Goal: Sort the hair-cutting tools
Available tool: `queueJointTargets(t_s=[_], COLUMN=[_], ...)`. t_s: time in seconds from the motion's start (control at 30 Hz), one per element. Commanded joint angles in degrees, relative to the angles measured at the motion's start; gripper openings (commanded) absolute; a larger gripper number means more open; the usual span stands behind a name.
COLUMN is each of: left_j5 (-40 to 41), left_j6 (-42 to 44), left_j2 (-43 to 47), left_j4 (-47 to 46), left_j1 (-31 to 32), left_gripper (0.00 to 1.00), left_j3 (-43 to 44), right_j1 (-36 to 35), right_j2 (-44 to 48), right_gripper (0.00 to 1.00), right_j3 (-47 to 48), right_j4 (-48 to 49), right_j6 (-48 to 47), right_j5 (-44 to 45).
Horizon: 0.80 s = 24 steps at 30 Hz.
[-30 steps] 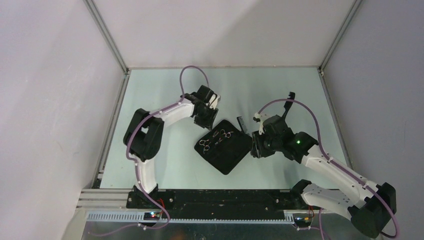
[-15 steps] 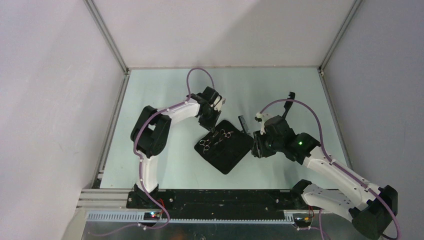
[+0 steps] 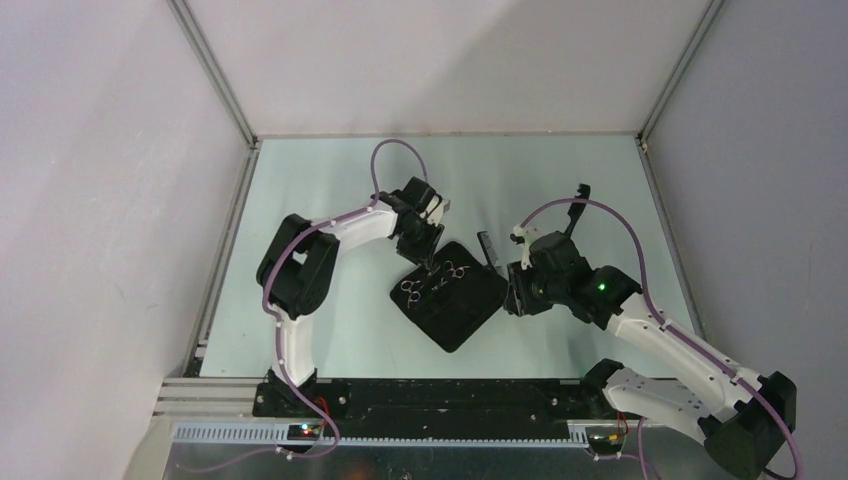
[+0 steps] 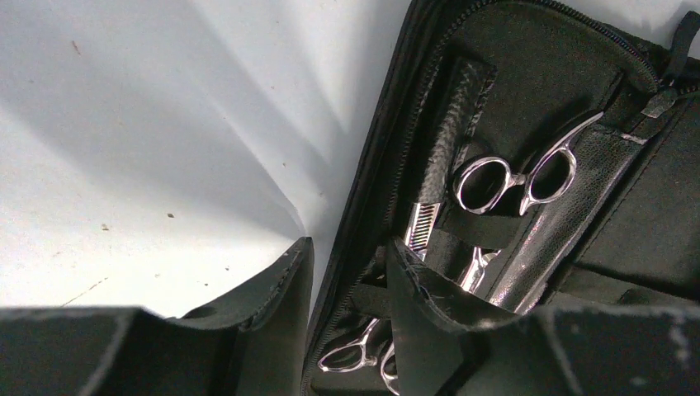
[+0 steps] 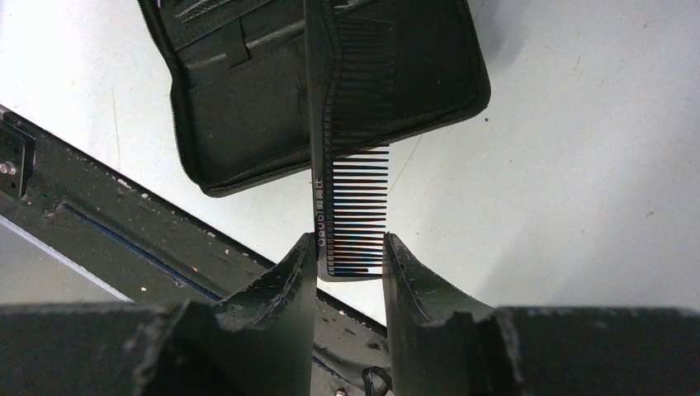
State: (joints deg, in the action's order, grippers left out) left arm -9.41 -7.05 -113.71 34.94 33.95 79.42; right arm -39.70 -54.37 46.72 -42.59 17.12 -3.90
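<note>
An open black zip case (image 3: pixel 455 310) lies mid-table with two silver scissors strapped inside, one (image 3: pixel 409 291) at its left and one (image 3: pixel 456 270) further back. The left wrist view shows ring handles (image 4: pixel 516 175), a toothed blade (image 4: pixel 423 223) and the other pair's rings (image 4: pixel 357 355). My left gripper (image 4: pixel 347 268) is open and straddles the case's zip edge (image 4: pixel 371 206), one finger on the table, one inside. My right gripper (image 5: pixel 348 252) is shut on the end of a black comb (image 5: pixel 351 198), which hangs over the case (image 5: pixel 248 107); the comb (image 3: pixel 487 248) sits just right of the case.
A black base rail (image 3: pixel 430 395) runs along the table's near edge and shows under the right gripper (image 5: pixel 124 223). Grey walls with metal frame posts (image 3: pixel 215 75) enclose the pale table (image 3: pixel 330 190) on three sides.
My left gripper has moved down slightly at the case's far-left edge. The right arm and the comb have stayed still.
</note>
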Motion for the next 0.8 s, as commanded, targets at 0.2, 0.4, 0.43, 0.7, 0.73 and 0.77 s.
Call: queueJointTargets(t_s=[0.2, 0.4, 0.43, 0.7, 0.73, 0.77], left_j5=[-0.42, 2.26, 3.23, 8.13, 8.68, 9.95], left_j6=[-1.08, -2.67, -3.13, -17.87, -19.30, -21.99], left_j2=[0.13, 0.30, 1.40, 15.86, 18.52, 19.84], left_j4=[0.77, 1.09, 1.01, -5.25, -5.52, -5.68], left_j1=[0.85, 0.84, 0.80, -0.55, -0.59, -0.57], left_gripper=[0.38, 0.17, 0.13, 0.00, 0.00, 0.00], left_j3=[1.12, 0.13, -0.44, -14.88, -17.14, -19.59], right_j1=[-0.31, -0.39, -0.47, -3.37, -4.46, -5.06], right_j2=[0.76, 0.16, 0.04, -2.93, -4.14, -4.55], right_gripper=[0.00, 0.00, 0.00, 0.00, 0.00, 0.00], right_j3=[0.57, 0.65, 0.69, 3.20, 3.38, 3.97], right_j4=[0.69, 1.00, 1.01, -1.10, -1.49, -2.07], right_j6=[0.39, 0.32, 0.34, -0.60, -0.56, -0.30], right_j5=[-0.23, -0.99, -1.13, -1.67, -1.65, -1.42])
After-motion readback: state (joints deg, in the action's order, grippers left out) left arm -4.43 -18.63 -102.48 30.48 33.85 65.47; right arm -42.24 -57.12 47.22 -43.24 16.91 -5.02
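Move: The open case's far-left rim lies between the left hand's parted fingertips, at most a centimetre below the hand point; the case's middle is about 8 cm back and 4 cm right. Ring-handled scissors in the case lie roughly level with the left hand and 6 cm right, another pair some 6 cm back and 4 cm left. From the right hand, which already holds the comb, the case's middle is about 13 cm left, 7 cm ahead and 13 cm below. Nearly still at first, the left hand closes its fingers and pinches the case's rim, then drags it back and left by about 4 cm, turning some 15 degrees counter-clockwise, hardly rising. The right hand keeps the comb pinched by its end and, late on, eases a centimetre or so back, left and down. ##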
